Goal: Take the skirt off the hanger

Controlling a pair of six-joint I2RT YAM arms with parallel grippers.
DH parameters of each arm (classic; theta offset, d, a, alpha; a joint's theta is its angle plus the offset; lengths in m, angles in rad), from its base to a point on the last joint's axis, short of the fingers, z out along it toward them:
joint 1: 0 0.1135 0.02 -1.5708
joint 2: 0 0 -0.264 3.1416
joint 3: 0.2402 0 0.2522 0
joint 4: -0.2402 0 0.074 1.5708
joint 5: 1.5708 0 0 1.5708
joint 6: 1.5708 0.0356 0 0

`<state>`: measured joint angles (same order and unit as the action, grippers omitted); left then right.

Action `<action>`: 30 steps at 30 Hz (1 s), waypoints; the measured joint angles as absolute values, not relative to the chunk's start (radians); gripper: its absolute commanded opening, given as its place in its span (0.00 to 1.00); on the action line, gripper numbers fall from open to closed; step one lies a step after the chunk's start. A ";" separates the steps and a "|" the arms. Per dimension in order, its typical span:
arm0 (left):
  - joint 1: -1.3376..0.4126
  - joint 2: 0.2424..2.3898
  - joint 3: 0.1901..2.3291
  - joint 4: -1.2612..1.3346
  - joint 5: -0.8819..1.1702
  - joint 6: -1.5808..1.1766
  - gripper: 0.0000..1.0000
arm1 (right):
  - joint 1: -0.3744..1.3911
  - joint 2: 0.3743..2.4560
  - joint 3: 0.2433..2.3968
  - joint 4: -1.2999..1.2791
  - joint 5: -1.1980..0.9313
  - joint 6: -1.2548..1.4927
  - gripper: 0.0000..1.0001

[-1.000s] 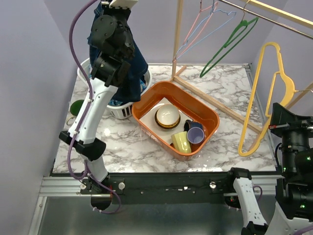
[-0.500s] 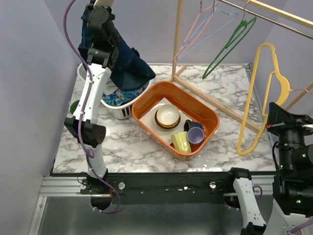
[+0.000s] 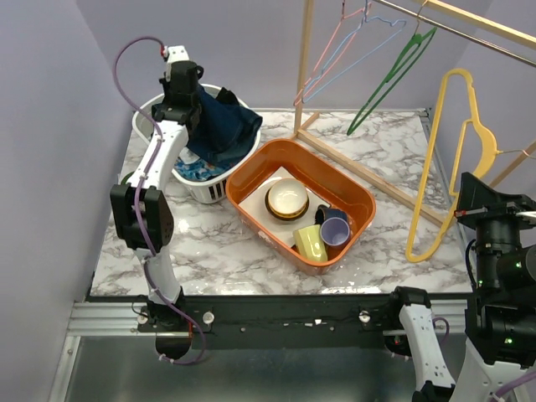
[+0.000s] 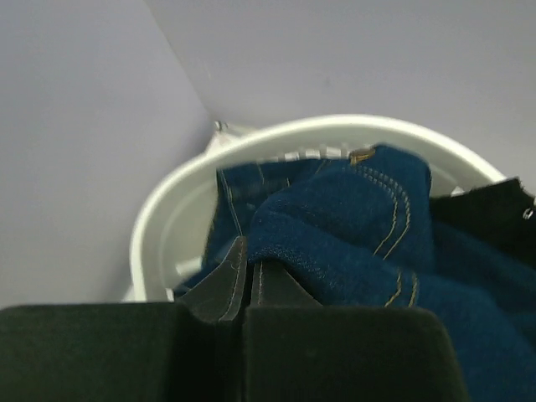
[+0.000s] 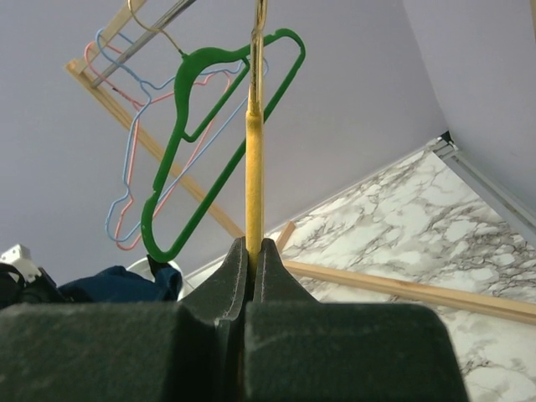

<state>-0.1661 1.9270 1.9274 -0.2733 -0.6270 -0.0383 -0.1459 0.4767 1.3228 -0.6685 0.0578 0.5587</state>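
Note:
The dark blue denim skirt (image 3: pixel 222 126) lies bunched in the white laundry basket (image 3: pixel 144 113) at the back left, clear of every hanger. My left gripper (image 4: pixel 249 251) is down at the basket, shut on a fold of the skirt (image 4: pixel 352 226) at its fingertips; the basket rim (image 4: pixel 163 222) curves behind it. The yellow hanger (image 3: pixel 442 163) hangs bare at the right. My right gripper (image 5: pixel 254 249) is shut on the yellow hanger (image 5: pixel 254 151), which I see edge-on, rising straight from the jaws.
An orange tub (image 3: pixel 247 180) in the middle of the marble table holds a bowl (image 3: pixel 287 199) and two cups (image 3: pixel 311 243). A wooden rack (image 3: pixel 304 63) at the back right carries a green hanger (image 3: pixel 389 79) and thin pink and blue wire hangers (image 3: pixel 335 59). A green object (image 3: pixel 127 182) lies at the left edge.
My left arm came down from high above the basket, lowering the skirt into it. The yellow hanger shifted slightly in my right gripper.

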 measured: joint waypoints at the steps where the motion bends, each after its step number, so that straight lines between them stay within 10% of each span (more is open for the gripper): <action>1: -0.150 1.908 1.872 -0.280 -0.601 -0.104 0.00 | -0.146 0.477 1.323 -0.666 0.058 0.558 0.01; 6: -0.097 1.845 1.690 -0.286 -0.516 -0.325 0.01 | -0.146 0.477 1.323 -0.653 0.058 0.556 0.01; 18: -0.092 1.867 1.587 -0.322 -0.355 -0.548 0.46 | -0.146 0.513 1.322 -0.690 0.057 0.538 0.01; 25: -0.092 1.864 1.567 -0.386 -0.352 -0.617 0.99 | -0.146 0.526 1.323 -0.706 0.036 0.538 0.01; 30: -0.094 1.847 1.660 -0.459 -0.354 -0.605 0.99 | -0.146 0.526 1.323 -0.714 0.035 0.537 0.01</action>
<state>-0.0940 1.8469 1.6596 -0.4587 -0.3542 -0.6052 -0.1459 0.5259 1.3228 -0.7136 0.0345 0.5369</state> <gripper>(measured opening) 0.985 0.022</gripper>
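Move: Some 5 cm back, 6 cm right and 20 cm below the left hand is the middle of the white basket; that hand still grips the skirt. The black cloth in the basket lies about 2 cm farther out than the hand, 13 cm right, 14 cm down; the orange bin is roughly 22 cm back, 34 cm right and 26 cm down. From the right hand, the basket is about 34 cm ahead, 57 cm left and 35 cm lower. Down into the white basket goes the left hand, about 16 cm and slightly back, its left side rolling down some 30 degrees. On the way down the fingers begin to open and let go of the skirt, reaching nearly full width as the hand lifts again by about 4 cm. The right hand, still holding the yellow hanger near its hook, eases slightly down and forward. ##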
